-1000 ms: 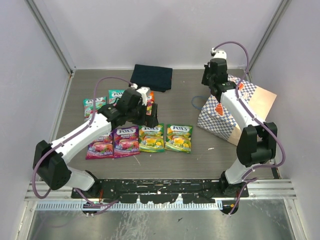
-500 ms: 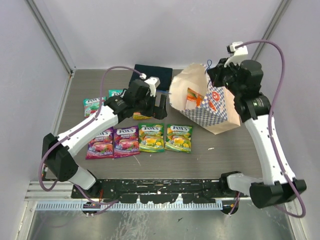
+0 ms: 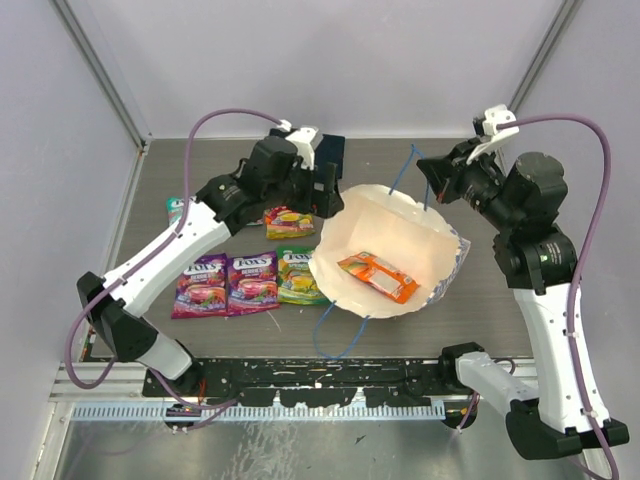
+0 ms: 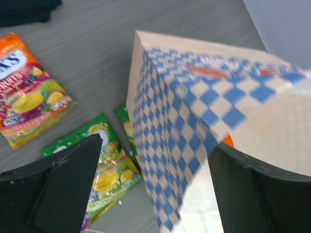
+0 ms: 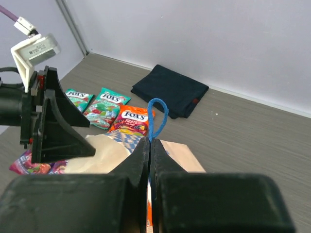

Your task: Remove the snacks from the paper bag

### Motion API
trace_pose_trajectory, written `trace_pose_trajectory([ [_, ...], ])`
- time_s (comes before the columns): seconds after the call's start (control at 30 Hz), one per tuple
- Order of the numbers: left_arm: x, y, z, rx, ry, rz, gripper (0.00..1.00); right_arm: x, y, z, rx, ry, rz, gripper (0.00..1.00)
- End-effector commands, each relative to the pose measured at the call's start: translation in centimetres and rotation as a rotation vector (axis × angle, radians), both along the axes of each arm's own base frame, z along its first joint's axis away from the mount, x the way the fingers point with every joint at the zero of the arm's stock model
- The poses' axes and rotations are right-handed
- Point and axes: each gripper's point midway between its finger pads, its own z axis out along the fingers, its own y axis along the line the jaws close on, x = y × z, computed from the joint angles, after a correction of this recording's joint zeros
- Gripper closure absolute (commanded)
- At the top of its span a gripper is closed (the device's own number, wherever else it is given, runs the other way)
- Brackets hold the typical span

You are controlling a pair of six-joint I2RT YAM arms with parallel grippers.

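The paper bag (image 3: 385,235) hangs over the table's middle, its cream inside facing up and one orange snack (image 3: 378,277) lying in it. My right gripper (image 3: 432,182) is shut on the bag's blue cord handle (image 5: 156,115) at the far rim. At the bag's left rim my left gripper (image 3: 325,196) stands open, and the checkered wall (image 4: 170,131) runs between its fingers (image 4: 63,189). More snacks lie on the table: an orange one (image 3: 288,221), two purple ones (image 3: 228,284) and a green one (image 3: 297,278) partly under the bag.
A dark navy folded cloth (image 5: 170,90) lies at the back, mostly hidden behind my left wrist in the top view. Teal pouches (image 5: 92,102) lie at the left, under the left arm. The bag's second cord handle (image 3: 335,335) dangles toward the near edge.
The right arm lifted the bag off the right side of the table and swung it to the middle, mouth up. The left gripper moved back and right onto the bag's rim.
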Motion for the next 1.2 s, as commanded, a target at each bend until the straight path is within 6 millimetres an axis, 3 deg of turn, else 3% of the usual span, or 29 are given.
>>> trace_pose_trajectory([
  [0.0, -6.6, -1.7, 3.8, -0.059, -0.003, -0.110, 0.12, -1.9, 0.4, 1.4, 0.052, -0.055, 0.030, 0.99],
  [0.07, -10.3, -2.4, 5.3, -0.097, -0.031, -0.173, 0.12, -1.8, -0.2, 1.1, 0.062, -0.039, -0.007, 0.99],
  [0.13, -12.9, -1.7, 7.5, -0.163, -0.058, -0.206, 0.12, -1.7, -0.9, 1.1, 0.068, -0.032, -0.053, 0.99],
  [0.23, -14.8, 0.0, 11.1, -0.283, -0.089, -0.220, 0.11, -1.7, -1.8, 1.4, 0.073, -0.038, -0.109, 0.99],
  [0.33, -16.1, -1.5, 12.3, -0.366, -0.069, -0.302, 0.12, -1.8, -2.6, 1.6, 0.082, -0.047, -0.153, 0.99],
  [0.4, -15.8, -3.5, 10.8, -0.346, -0.025, -0.319, 0.12, -2.1, -2.9, 1.7, 0.089, -0.052, -0.167, 0.99],
  [0.5, -14.0, -7.6, 6.6, -0.255, 0.040, -0.294, 0.19, -2.6, -3.4, 1.6, 0.095, -0.055, -0.191, 0.99],
  [0.6, -12.7, -10.7, 5.6, -0.232, 0.001, -0.266, 0.23, -3.0, -3.6, 1.4, 0.099, -0.054, -0.202, 0.99],
  [0.7, -10.2, -13.1, 3.7, -0.219, -0.019, -0.184, 0.30, -3.1, -3.6, 1.1, 0.101, -0.050, -0.202, 0.99],
  [0.83, -7.9, -16.2, -0.9, -0.219, 0.036, -0.096, 0.35, -3.4, -3.4, 0.9, 0.113, -0.055, -0.189, 0.99],
  [0.97, -7.5, -18.8, -3.5, -0.291, 0.125, -0.072, 0.36, -3.4, -3.1, 0.4, 0.139, -0.058, -0.175, 0.99],
  [1.17, -7.8, -21.3, -4.8, -0.391, 0.299, -0.099, 0.31, -3.6, -2.1, -0.3, 0.146, -0.068, -0.117, 0.99],
])
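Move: The last orange snack packet lies in the open paper bag, from the left hand about 15 cm right, 3 cm back and 24 cm below. From the same hand, a yellow-green packet lies almost straight underneath, some 30 cm down. The orange packet on the table is about 18 cm ahead, 3 cm left and equally low. The right hand pinches a bag handle, with the packet inside the bag roughly 35 cm below it, 9 cm left and level fore and aft. Still pinching the blue handle, the right hand eases about 3 cm each back, right and down, turning some 10 degrees clockwise. The left hand swings back and up over the bag's rim, then right, down and a little forward into its mouth towards the packet, ending about 19 cm to the right and 8 cm lower and farther back, its fingers narrowing partway. ##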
